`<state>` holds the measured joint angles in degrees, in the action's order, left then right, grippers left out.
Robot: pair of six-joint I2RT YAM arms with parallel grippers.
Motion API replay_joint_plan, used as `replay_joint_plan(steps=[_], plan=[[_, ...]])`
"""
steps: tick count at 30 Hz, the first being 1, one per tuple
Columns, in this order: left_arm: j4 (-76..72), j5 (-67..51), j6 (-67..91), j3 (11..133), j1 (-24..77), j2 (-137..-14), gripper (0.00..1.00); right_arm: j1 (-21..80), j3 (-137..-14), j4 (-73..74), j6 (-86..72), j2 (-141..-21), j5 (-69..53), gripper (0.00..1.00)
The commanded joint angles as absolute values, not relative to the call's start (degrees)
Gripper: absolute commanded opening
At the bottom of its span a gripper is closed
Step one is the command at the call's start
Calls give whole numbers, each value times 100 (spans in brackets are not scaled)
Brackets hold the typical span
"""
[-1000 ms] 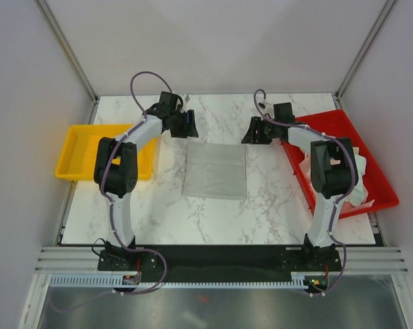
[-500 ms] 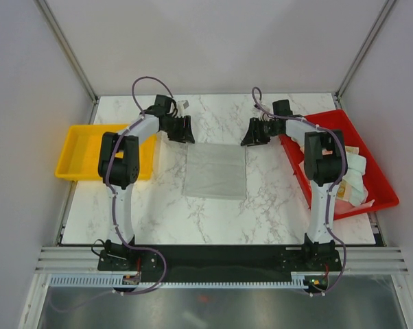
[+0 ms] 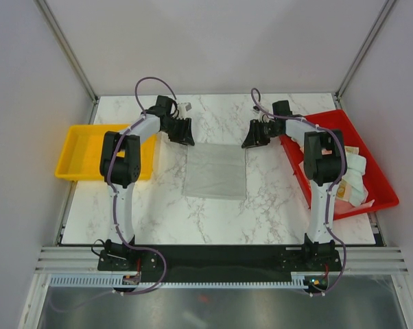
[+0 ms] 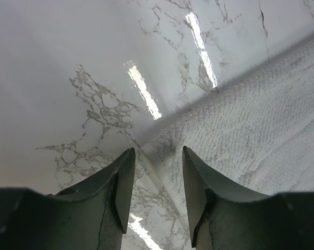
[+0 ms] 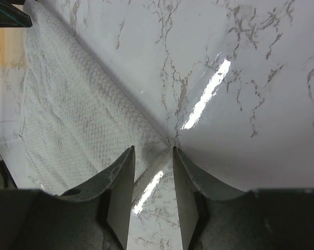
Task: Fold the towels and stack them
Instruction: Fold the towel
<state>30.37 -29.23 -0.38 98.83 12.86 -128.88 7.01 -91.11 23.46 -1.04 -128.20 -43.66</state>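
A grey-white towel (image 3: 215, 170) lies flat in the middle of the marble table. My left gripper (image 3: 186, 138) is down at its far left corner and my right gripper (image 3: 249, 140) at its far right corner. In the left wrist view the left gripper (image 4: 158, 152) is open, its jaws either side of the towel (image 4: 251, 125) corner. In the right wrist view the right gripper (image 5: 152, 150) is open too, with the towel (image 5: 68, 120) corner lying between the tips. More towels (image 3: 358, 179) are heaped in the red tray.
A red tray (image 3: 330, 122) sits at the right edge of the table, beside the right arm. A yellow tray (image 3: 76, 147) sits at the left edge with nothing in it. White walls and metal posts close in the table on three sides.
Both grippers have come down and slightly nearer, onto the towel's far corners, and their jaws have narrowed. The towel has not moved.
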Motion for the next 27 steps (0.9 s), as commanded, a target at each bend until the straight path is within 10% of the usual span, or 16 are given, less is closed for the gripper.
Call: replay_joint_plan(steps=[1, 15, 22, 27], plan=[[3085, -3015, -316, 10134, 1274, -12990, 49, 738, -9386, 2417, 105, -12929, -4421, 45], [3146, -3190, -475, 10248, 1274, -13052, 43, 835, -9431, 2470, 299, -13061, -4421, 42], [3190, -3339, -536, 10362, 1283, -13061, 4, 818, -9571, 2487, 395, -13008, -4430, 0], [3199, -3322, -440, 10415, 1274, -12894, 2, 826, -9598, 2461, 404, -12780, -4193, 0]])
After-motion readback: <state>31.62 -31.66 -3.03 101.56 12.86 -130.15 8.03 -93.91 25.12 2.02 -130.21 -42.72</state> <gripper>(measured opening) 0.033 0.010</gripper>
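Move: At the folded towel's two far corners, the hands already have one corner each between their open fingers, about 1 cm below the left hand and about 1 cm below the right, neither ahead nor to the side. The towel's middle lies some 8 cm back and 7 cm to the right of the left hand. The yellow bin's middle is about 22 cm left of the left hand and 2 cm back; the red bin's middle is about 26 cm right of the right hand and 5 cm back. Closing both grippers from about half open to nearly shut, the two hands pinch the towel's far-left and far-right corners between their fingertips, while hardly travelling. The left hand creeps about half a centimetre right, forward and up; the right first eases nearly 1 cm left, inward over the towel, then sinks about 1 cm as its fingers shut. ##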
